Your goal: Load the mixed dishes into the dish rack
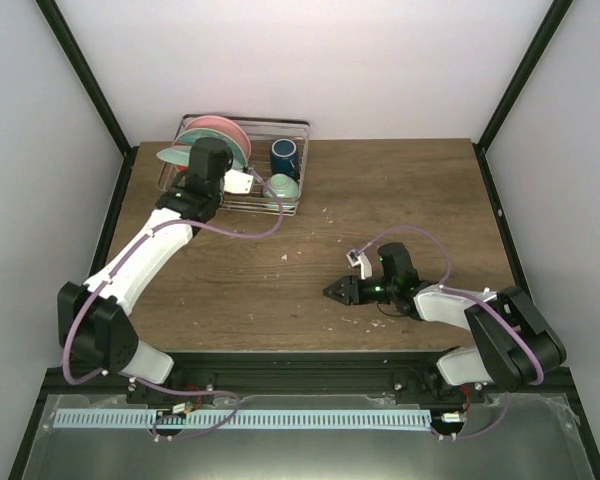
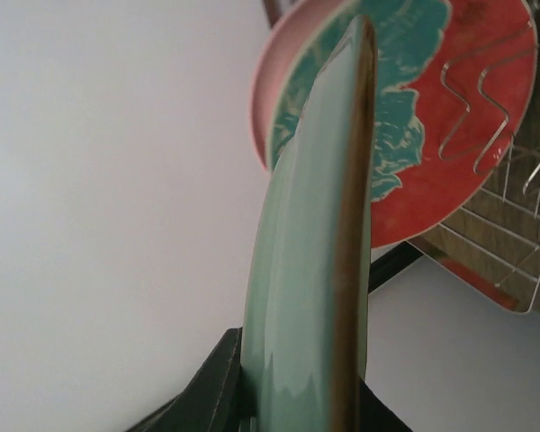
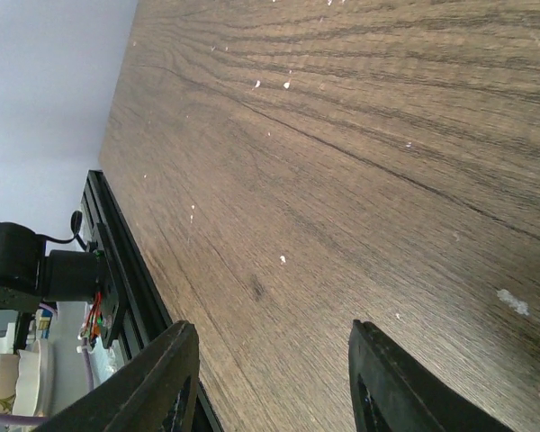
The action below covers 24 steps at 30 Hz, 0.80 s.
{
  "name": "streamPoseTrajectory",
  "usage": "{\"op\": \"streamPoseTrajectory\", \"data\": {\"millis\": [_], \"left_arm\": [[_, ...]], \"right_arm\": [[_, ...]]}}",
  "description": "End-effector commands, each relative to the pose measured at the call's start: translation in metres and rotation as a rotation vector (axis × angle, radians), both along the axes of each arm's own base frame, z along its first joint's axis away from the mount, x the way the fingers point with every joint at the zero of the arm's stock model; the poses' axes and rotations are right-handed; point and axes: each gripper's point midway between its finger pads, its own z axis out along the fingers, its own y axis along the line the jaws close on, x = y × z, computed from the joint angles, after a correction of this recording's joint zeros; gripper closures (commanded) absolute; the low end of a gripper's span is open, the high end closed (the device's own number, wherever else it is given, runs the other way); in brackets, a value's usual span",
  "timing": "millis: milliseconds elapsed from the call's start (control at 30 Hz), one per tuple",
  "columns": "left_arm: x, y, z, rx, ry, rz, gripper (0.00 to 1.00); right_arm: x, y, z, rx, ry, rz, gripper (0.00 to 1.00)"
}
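The silver wire dish rack (image 1: 298, 128) stands at the table's far left. A pink plate (image 1: 220, 124) and a red-and-teal floral plate (image 2: 450, 108) stand upright in it. A dark blue cup (image 1: 285, 157) and a pale mint bowl (image 1: 283, 186) sit in its right part. My left gripper (image 1: 187, 166) is shut on the rim of a green plate (image 2: 306, 270), held on edge just in front of the floral plate at the rack's left end. My right gripper (image 1: 335, 291) hovers open over bare table, its fingers (image 3: 166, 378) holding nothing.
Rack wires (image 2: 513, 225) show right of the held plate. Black frame posts (image 1: 85, 80) and white walls enclose the brown wooden table (image 1: 400, 200). A black rail (image 3: 117, 261) runs along the near edge.
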Motion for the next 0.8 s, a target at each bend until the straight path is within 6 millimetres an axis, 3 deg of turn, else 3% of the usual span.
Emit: {"op": "streamPoseTrajectory", "data": {"millis": [0,333,767], "left_arm": [[0.021,0.008,0.037,0.139,-0.146,0.021,1.00],[0.050,0.002,0.007,0.187,-0.077,0.024,1.00],[0.059,0.032,-0.036,0.121,0.031,0.114,1.00]], "right_arm": [[0.010,0.003,0.012,0.021,-0.038,-0.003,0.53],[0.008,0.001,0.008,0.025,-0.040,-0.007,0.53],[0.008,0.007,-0.006,0.030,0.012,0.023,0.53]]}}
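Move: Carrying the green plate, the left hand is bound for the rack slot just in front of the red-and-teal plate, about 12 cm ahead, 4 cm to its left and 19 cm below. The red-and-teal plate stands about 4 cm beyond that slot. From this hand the green bowl lies 11 cm ahead and 17 cm right, the blue mug 21 cm ahead and 18 cm right, both about 22 cm lower. From the idle right hand the slot is about 35 cm ahead, 38 cm left and 5 cm higher. Sinking about 7 cm while reaching some 5 cm forward, the left arm brings the green plate down towards the rack's wires in front of the red-and-teal plate. The wrist rolls about 10 degrees, its left side rising, and tips down a little. The forward reach fades near the end as the hand drifts a couple of centimetres left, fingers keeping their hold on the plate. ##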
